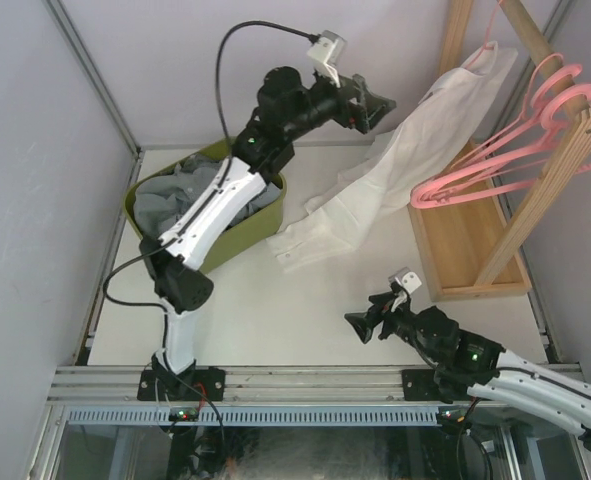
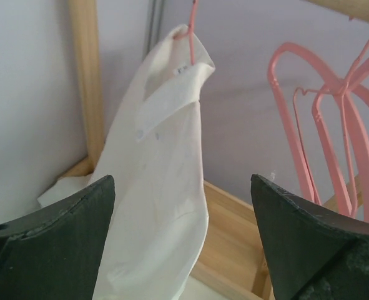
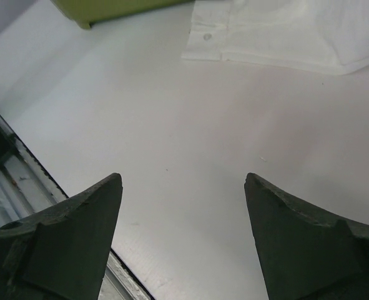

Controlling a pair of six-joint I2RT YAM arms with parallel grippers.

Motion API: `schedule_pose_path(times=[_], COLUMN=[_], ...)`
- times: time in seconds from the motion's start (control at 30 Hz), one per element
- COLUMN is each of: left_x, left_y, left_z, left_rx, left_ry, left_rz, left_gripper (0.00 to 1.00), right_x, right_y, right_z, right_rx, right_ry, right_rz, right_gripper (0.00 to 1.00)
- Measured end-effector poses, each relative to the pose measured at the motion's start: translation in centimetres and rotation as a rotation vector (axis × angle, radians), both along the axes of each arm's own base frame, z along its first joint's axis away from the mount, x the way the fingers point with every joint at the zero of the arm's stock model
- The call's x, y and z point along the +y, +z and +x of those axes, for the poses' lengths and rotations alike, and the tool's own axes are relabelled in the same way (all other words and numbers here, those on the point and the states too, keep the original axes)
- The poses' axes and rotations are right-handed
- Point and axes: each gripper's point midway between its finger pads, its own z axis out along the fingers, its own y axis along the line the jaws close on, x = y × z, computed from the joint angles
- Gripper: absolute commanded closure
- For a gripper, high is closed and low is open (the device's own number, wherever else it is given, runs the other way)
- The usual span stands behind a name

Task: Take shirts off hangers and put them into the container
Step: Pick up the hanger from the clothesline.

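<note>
A white long-sleeved shirt [image 1: 395, 170] hangs by its collar from a pink hanger [image 2: 191, 25] on the rack, and its sleeve trails down to the table [image 1: 310, 240]. My left gripper [image 1: 380, 108] is raised just left of the shirt, open, with nothing between its fingers; the shirt [image 2: 165, 156] hangs just ahead of it. Several bare pink hangers [image 1: 535, 130] hang to the right on the pole. The olive-green container [image 1: 135, 205] at the left holds a grey shirt [image 1: 165, 195]. My right gripper [image 1: 360, 325] hovers low over the bare table, open and empty.
The light wooden rack stands at the right with its base [image 1: 475, 250] on the table and its pole [image 1: 540, 45] above. My left arm stretches over the container. The shirt cuff [image 3: 265, 31] and the container's corner [image 3: 109, 9] lie ahead of my right gripper [image 3: 183, 178].
</note>
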Motion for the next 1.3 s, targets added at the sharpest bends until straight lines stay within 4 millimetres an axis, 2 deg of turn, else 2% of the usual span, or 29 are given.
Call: schedule_pose_path(times=[0.2,0.33,0.43,0.53,0.7,0.83,1.0,1.03,1.3], left_x=[-4.0,-6.1,-7.1,-7.8,-8.3,-8.7,-9.2,-9.2,-9.8], left_y=[-4.2,-7.4,-8.6,-8.8,-8.0,-7.8,-8.6,-8.7,-8.3], left_z=[0.4,0.6,0.7,0.9,1.5,2.3,3.0,3.1,2.5], left_rx=[0.047,0.082,0.089,0.084,0.059,0.042,0.046,0.044,0.02], left_ry=[-0.048,-0.071,-0.084,-0.084,-0.066,-0.049,-0.036,-0.033,-0.05], left_rz=[0.04,0.072,0.079,0.072,0.036,0.014,0.006,0.007,-0.002], left_gripper=[0.14,0.15,0.24,0.38,0.52,0.64,0.97,1.0,1.0], right_x=[-0.2,-0.4,-0.6,-0.8,-1.1,-1.2,-1.5,-1.6,-2.0], right_y=[2.2,2.1,1.6,1.1,0.8,1.4,1.6,1.5,1.4], right_z=[-0.2,-0.3,-0.5,-0.6,-0.8,-0.8,-0.8,-0.8,-0.7], right_rx=[-0.03,-0.019,-0.001,0.018,0.04,0.04,0.04,0.042,0.042], right_ry=[-0.008,-0.012,-0.015,-0.02,-0.028,-0.034,-0.045,-0.048,-0.064], right_rz=[0.108,0.114,0.1,0.088,0.073,0.082,0.085,0.082,0.077], right_gripper=[0.22,0.22,0.22,0.22,0.23,0.22,0.23,0.23,0.23])
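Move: The near edge of the hanging white shirt's upper part, where the left fingers will shut, lies about 9 cm to the right of the open left hand, 3 cm ahead and 9 cm below. The empty pink hangers hang roughly level with the hand, some 28 cm to its right and 5 cm back; the green container stands about 35 cm to its left, 4 cm back and 40 cm below. From the right hand, that shirt edge is about 30 cm ahead, 11 cm right and 28 cm up. The left hand sweeps right and down onto the near edge of the white shirt, about 8 cm across and 9 cm down, its fingers staying wide and pointing forward-right with hardly any turn of the wrist. Then it eases some 2 cm farther right and forward at nearly the same height while the fingers close fully, their tips pinching the edge of the cloth below the shoulder. ##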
